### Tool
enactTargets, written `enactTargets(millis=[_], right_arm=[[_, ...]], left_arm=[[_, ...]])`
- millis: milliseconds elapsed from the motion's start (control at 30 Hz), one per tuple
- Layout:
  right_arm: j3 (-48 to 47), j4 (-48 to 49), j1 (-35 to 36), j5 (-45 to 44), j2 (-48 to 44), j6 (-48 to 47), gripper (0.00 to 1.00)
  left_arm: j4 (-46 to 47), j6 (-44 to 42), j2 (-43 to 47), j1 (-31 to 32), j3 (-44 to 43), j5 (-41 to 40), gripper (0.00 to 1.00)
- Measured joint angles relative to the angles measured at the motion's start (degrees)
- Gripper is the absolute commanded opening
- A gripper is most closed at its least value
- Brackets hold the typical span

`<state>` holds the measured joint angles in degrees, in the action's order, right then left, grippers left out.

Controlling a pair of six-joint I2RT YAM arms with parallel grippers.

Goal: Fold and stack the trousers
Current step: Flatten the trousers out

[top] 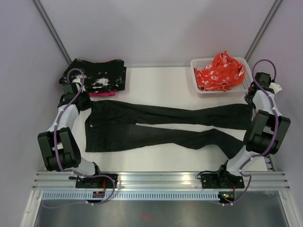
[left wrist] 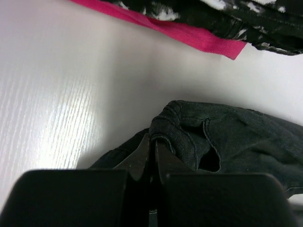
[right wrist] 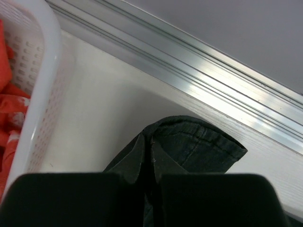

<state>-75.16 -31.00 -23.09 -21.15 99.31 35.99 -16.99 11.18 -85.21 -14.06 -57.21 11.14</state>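
The black trousers [top: 161,125] lie spread flat across the table, waist at the left, legs running right. My left gripper [top: 84,103] is shut on the upper corner of the waistband [left wrist: 163,130], the cloth bunched between its fingers. At the far end of the upper leg my right gripper [top: 252,105] is shut on the hem [right wrist: 199,142], which folds over the fingertips. The lower leg ends near the right arm's base.
A folded black cloth speckled with white [top: 99,75] lies on a pink piece [left wrist: 189,33] at the back left. A white basket [top: 202,88] holding orange-red cloth [top: 220,71] stands at the back right, its wall [right wrist: 40,85] close to my right gripper. An aluminium rail [right wrist: 189,80] borders the table.
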Motion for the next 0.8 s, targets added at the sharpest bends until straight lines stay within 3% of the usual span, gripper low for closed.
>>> enactTargets(millis=[500,600,667,700,733,767,800], right_arm=[[-1.57,6.88,-0.07,-0.31,7.67,1.31,0.0],[-1.03,7.58,-0.07,-0.02,7.61,1.25,0.0],[-0.76,7.67,-0.07,0.61,7.45,0.96,0.17],[-0.76,7.67,-0.11,1.2,7.32,0.39,0.31],[-0.76,7.65,-0.13,1.95,7.1,-0.13,0.48],[-0.76,7.48,-0.17,2.78,6.73,-0.76,0.79],[-0.83,7.19,-0.28,3.74,6.23,-1.46,0.93]], left_arm=[[0.76,-4.68,-4.15,0.17,-1.7,-2.12,0.02],[0.33,-4.68,-4.94,0.31,-1.77,-3.8,0.06],[-0.7,-4.66,-5.4,0.33,-2.05,-4.98,0.23],[-1.18,-4.68,-5.4,0.33,-2.19,-5.29,0.37],[-1.95,-4.74,-5.4,0.31,-2.56,-5.92,0.75],[-2.71,-4.7,-5.29,0.28,-3.08,-6.38,0.99],[-3.08,-4.59,-5.09,0.26,-3.41,-6.6,1.0]])
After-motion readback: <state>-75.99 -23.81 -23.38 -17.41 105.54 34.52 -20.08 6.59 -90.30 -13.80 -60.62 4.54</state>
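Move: Both hands already grip the trousers' far edge, left at the waistband, right at the leg end; the table spot for the waistband lies 3 cm below the left hand, about 1 cm forward and left. The dark clothes stack sits some 13 cm ahead of that hand, 1 cm right. The right hand's spot is 3 cm ahead, 1 cm right, 4 cm below; the basket about 15 cm ahead and 15 cm left, the other leg's end 23 cm back, 6 cm left. Both hands lower the trousers' far edge, the right also about 3 cm forward, then open and release it. ##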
